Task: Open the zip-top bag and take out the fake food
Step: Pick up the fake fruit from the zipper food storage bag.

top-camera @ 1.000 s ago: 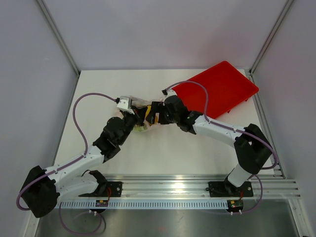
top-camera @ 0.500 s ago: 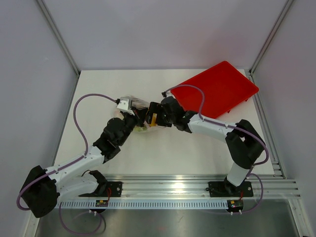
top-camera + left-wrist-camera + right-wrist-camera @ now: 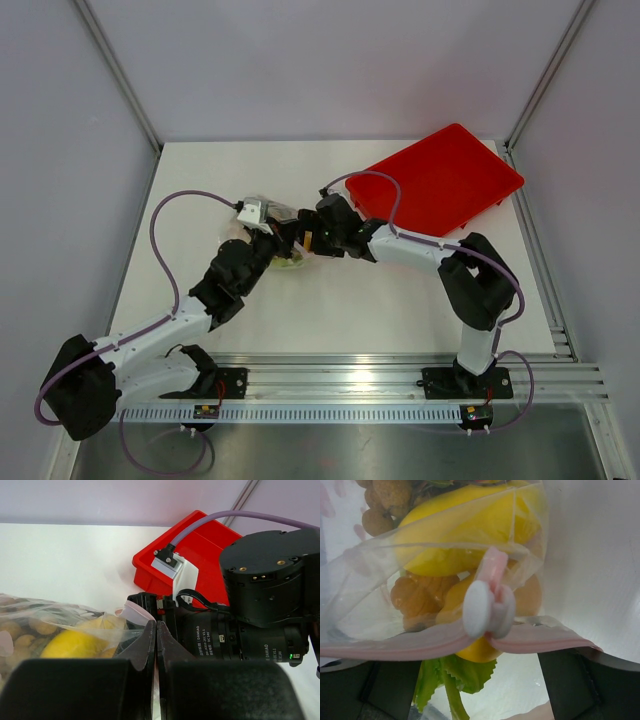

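The zip-top bag (image 3: 365, 595), clear with a pink zip strip (image 3: 395, 647) and a white slider (image 3: 487, 607), fills the right wrist view. Inside it is fake food: a yellow fruit (image 3: 465, 535), orange pieces (image 3: 420, 597), tan balls (image 3: 385, 500) and a green leafy stalk (image 3: 465, 672). My right gripper (image 3: 480, 667) is open, its fingers wide on either side of the slider. My left gripper (image 3: 156, 626) is shut, pinching the bag's edge (image 3: 132, 615). From above, both grippers meet at the bag (image 3: 290, 258), left (image 3: 274, 240) and right (image 3: 302, 238).
A red tray (image 3: 440, 180) lies tilted at the back right, just behind the right arm's wrist (image 3: 260, 605). White table (image 3: 350, 300) spreads in front of the bag. Purple cables loop over both arms.
The right arm has lowered its gripper at the zip slider with the jaws spread wider. The left arm has held still.
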`<action>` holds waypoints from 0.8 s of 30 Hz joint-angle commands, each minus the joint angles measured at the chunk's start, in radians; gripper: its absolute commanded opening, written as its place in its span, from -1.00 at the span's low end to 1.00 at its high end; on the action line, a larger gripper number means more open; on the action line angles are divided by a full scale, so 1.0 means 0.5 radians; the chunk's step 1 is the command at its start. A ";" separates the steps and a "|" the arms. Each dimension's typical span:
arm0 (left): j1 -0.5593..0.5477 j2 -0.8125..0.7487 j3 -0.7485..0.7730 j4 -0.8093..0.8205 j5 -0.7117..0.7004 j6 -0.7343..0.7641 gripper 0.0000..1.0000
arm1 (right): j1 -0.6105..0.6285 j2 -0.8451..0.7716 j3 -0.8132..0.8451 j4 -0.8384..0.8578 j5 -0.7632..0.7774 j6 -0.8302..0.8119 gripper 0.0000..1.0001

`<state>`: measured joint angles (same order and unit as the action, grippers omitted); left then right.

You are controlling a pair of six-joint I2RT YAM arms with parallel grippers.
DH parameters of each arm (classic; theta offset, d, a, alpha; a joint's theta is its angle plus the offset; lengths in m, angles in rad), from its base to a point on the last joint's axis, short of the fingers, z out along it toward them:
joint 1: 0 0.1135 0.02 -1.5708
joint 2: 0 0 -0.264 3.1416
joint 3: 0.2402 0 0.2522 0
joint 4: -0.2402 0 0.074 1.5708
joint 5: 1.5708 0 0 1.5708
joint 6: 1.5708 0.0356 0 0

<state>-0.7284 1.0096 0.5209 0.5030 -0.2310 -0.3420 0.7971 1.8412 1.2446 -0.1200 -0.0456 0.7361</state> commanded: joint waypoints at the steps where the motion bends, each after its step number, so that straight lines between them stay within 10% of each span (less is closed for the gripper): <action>1: -0.010 -0.019 0.020 0.230 0.039 -0.034 -1.00 | -0.014 0.045 0.106 -0.104 0.057 -0.046 0.85; 10: -0.010 -0.007 0.010 0.224 -0.029 -0.058 -1.00 | -0.023 -0.044 0.014 0.004 0.061 -0.052 0.25; 24: -0.007 0.027 0.029 0.111 -0.148 -0.117 -1.00 | -0.054 -0.252 -0.157 0.194 0.005 -0.039 0.16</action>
<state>-0.7284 1.0130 0.5144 0.5034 -0.2569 -0.3836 0.7841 1.7844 1.1828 -0.0830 -0.0444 0.7223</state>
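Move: The orange fake fruit lies in the bag's mouth just off the right hand's open fingers, about 1 cm ahead, 2 cm to the left and 2 cm below. From that hand the yellow fruit is some 5 cm ahead and 6 cm left, the green leaves about 2 cm back and 3 cm left, both about 4 cm lower. From the left hand, the orange fruit is roughly 4 cm ahead, neither left nor right, and 13 cm below. Pinching the orange fruit between both pads, the right fingers close by about a quarter of their range and stall on its sides while the hand sinks roughly half a centimetre. Still gripping, the hand then eases about 1 cm up and 1 cm to the right, with hardly any wrist turn. The left hand stays put, shut on the bag's rim. ##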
